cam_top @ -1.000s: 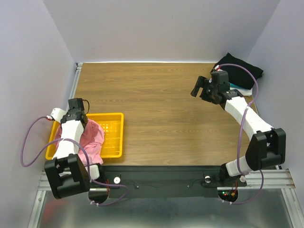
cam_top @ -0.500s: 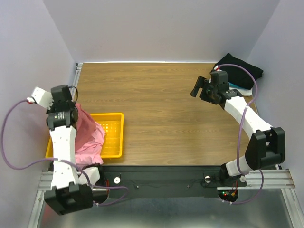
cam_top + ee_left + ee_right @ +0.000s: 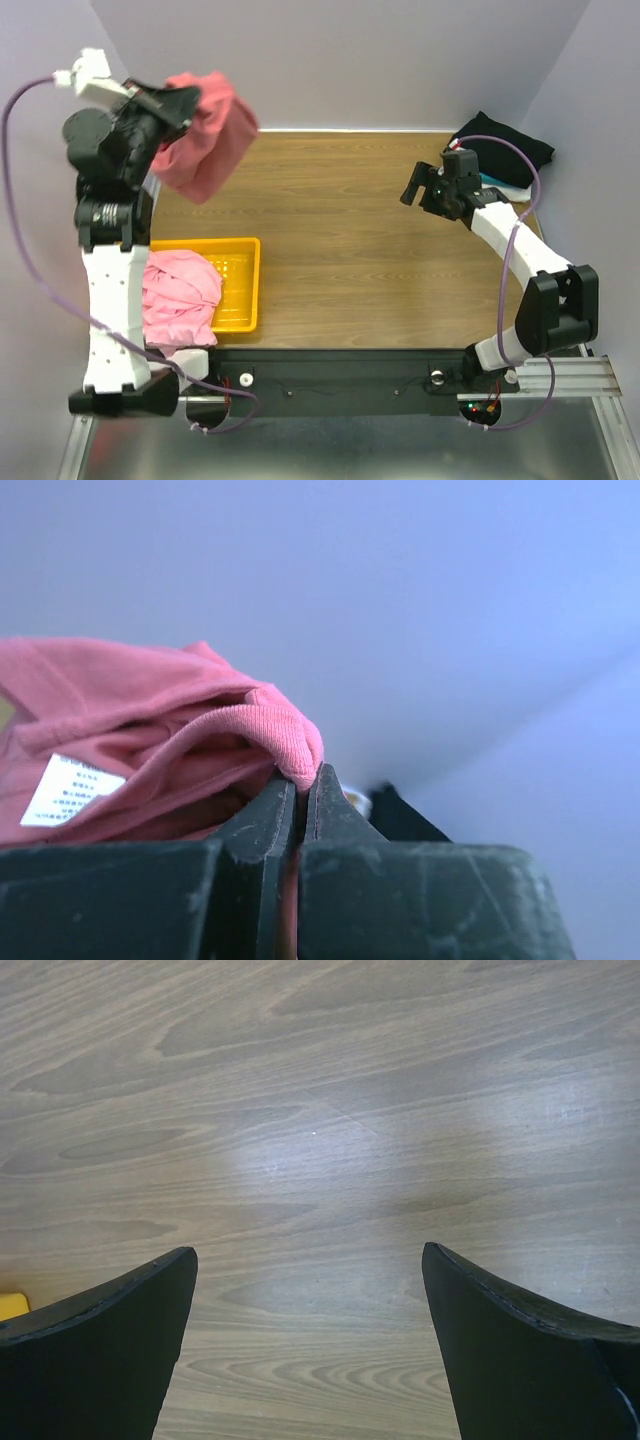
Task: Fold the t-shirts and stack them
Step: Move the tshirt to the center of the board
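Observation:
My left gripper point(image 3: 190, 100) is raised high over the table's far left corner, shut on a fold of the dusty-red t-shirt point(image 3: 208, 135), which hangs bunched below it. The left wrist view shows the jaws point(image 3: 303, 780) pinching the shirt's hem point(image 3: 285, 730), a white label beside it. A light pink t-shirt point(image 3: 180, 295) lies crumpled in the yellow basket point(image 3: 240, 290). A black t-shirt point(image 3: 505, 148) lies folded at the far right corner. My right gripper point(image 3: 422, 186) hovers open over bare wood point(image 3: 310, 1250), holding nothing.
The yellow slotted basket sits at the near left edge of the wooden table point(image 3: 350, 250). Something teal and white point(image 3: 510, 188) lies under the black shirt. Grey walls close in the table on the left, back and right.
My left arm has risen from the basket, lifting the dusty-red shirt up and toward the far left; its jaws closed on the cloth. The right arm has stayed still.

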`<state>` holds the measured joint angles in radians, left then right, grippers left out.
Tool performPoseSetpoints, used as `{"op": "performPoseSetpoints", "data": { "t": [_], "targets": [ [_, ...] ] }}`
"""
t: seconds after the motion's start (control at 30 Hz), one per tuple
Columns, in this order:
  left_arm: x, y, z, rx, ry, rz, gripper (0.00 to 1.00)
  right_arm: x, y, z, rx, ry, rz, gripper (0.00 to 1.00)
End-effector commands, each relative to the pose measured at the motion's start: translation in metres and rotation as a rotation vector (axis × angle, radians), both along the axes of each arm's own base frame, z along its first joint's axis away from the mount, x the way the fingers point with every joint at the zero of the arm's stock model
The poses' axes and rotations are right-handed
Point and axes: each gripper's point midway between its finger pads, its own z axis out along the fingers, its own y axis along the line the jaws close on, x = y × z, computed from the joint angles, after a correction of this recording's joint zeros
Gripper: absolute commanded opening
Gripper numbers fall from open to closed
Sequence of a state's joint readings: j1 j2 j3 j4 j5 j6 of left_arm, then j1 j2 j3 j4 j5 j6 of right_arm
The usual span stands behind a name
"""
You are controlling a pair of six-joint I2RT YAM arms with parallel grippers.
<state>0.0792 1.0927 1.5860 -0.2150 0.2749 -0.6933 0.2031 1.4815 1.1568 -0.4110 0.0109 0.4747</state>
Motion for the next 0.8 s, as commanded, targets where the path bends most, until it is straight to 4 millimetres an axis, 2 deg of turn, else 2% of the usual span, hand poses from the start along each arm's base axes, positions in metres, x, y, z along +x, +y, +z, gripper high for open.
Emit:
{"op": "performPoseSetpoints", "data": {
  "t": [0.0, 0.03, 0.1, 0.13, 0.17, 0.23, 0.27, 0.33, 0.37, 0.4, 0.43, 0.47, 0.57, 0.63, 0.7, 0.77],
  "targets": [
    [-0.029, -0.081, 0.078, 0.034, -0.273, -0.350, 0.00, 0.014, -0.004, 0.049, 0.004, -0.145, -0.019, 1.00],
    [-0.034, -0.100, 0.081, 0.020, -0.285, -0.417, 0.00, 0.014, -0.006, 0.050, 0.001, -0.149, -0.028, 1.00],
    [-0.027, -0.124, 0.070, -0.018, -0.261, -0.493, 0.00, 0.012, -0.012, 0.058, -0.011, -0.172, -0.052, 1.00],
    [-0.023, -0.129, 0.063, -0.027, -0.244, -0.504, 0.00, 0.011, -0.014, 0.061, -0.016, -0.179, -0.061, 1.00],
    [-0.018, -0.138, 0.047, -0.032, -0.202, -0.524, 0.03, 0.010, -0.018, 0.064, -0.027, -0.189, -0.079, 1.00],
    [-0.009, -0.151, 0.016, -0.046, -0.117, -0.544, 0.30, 0.003, -0.026, 0.074, -0.042, -0.221, -0.104, 1.00],
    [0.003, -0.159, -0.031, -0.062, 0.023, -0.521, 0.61, 0.001, -0.032, 0.076, -0.059, -0.232, -0.128, 1.00],
    [0.023, -0.149, -0.097, -0.069, 0.221, -0.397, 0.77, -0.008, -0.039, 0.083, -0.078, -0.256, -0.150, 1.00],
    [0.029, -0.143, -0.157, -0.060, 0.383, -0.338, 0.81, -0.011, -0.043, 0.082, -0.089, -0.259, -0.159, 1.00],
    [0.026, -0.135, -0.200, -0.012, 0.502, -0.297, 0.84, -0.014, -0.043, 0.084, -0.091, -0.265, -0.157, 1.00],
    [0.025, -0.132, -0.226, 0.028, 0.552, -0.277, 0.84, -0.019, -0.044, 0.081, -0.100, -0.261, -0.146, 1.00],
    [0.020, -0.127, -0.270, 0.059, 0.647, -0.252, 0.84, -0.022, -0.040, 0.078, -0.088, -0.255, -0.119, 1.00],
    [0.008, -0.127, -0.313, 0.138, 0.717, -0.255, 0.84, -0.033, -0.024, 0.058, -0.047, -0.208, -0.028, 1.00],
    [0.003, -0.132, -0.322, 0.213, 0.717, -0.274, 0.84, -0.038, -0.015, 0.046, -0.011, -0.170, 0.008, 1.00],
    [0.002, -0.133, -0.332, 0.266, 0.735, -0.263, 0.84, -0.041, -0.002, 0.023, 0.029, -0.105, 0.055, 0.99],
    [0.000, -0.141, -0.340, 0.327, 0.744, -0.291, 0.84, -0.037, 0.004, 0.014, 0.046, -0.077, 0.069, 0.98]
  ]
}}
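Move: The t-shirt hangs from my left hand, high up; the centre of the board, where it goes, lies about 30 cm to the right, some 3 cm back and 50 cm below. The yellow bin is about 12 cm left and 12 cm back of that hand, 50 cm down, with the pink shirts in it some 15 cm back and 11 cm left. From my right hand the board's centre is about 12 cm left, 10 cm back and 14 cm below. I swing my left hand about 15 cm right towards the board's centre, still high, turning it clockwise nearly 30 degrees, and open the fingers late in the swing to let go of the t-shirt; then I sink some 35 cm, tipping the fingers down about 50 degrees. My empty right hand rises about 7 cm and eases back, then sinks again, still open. ##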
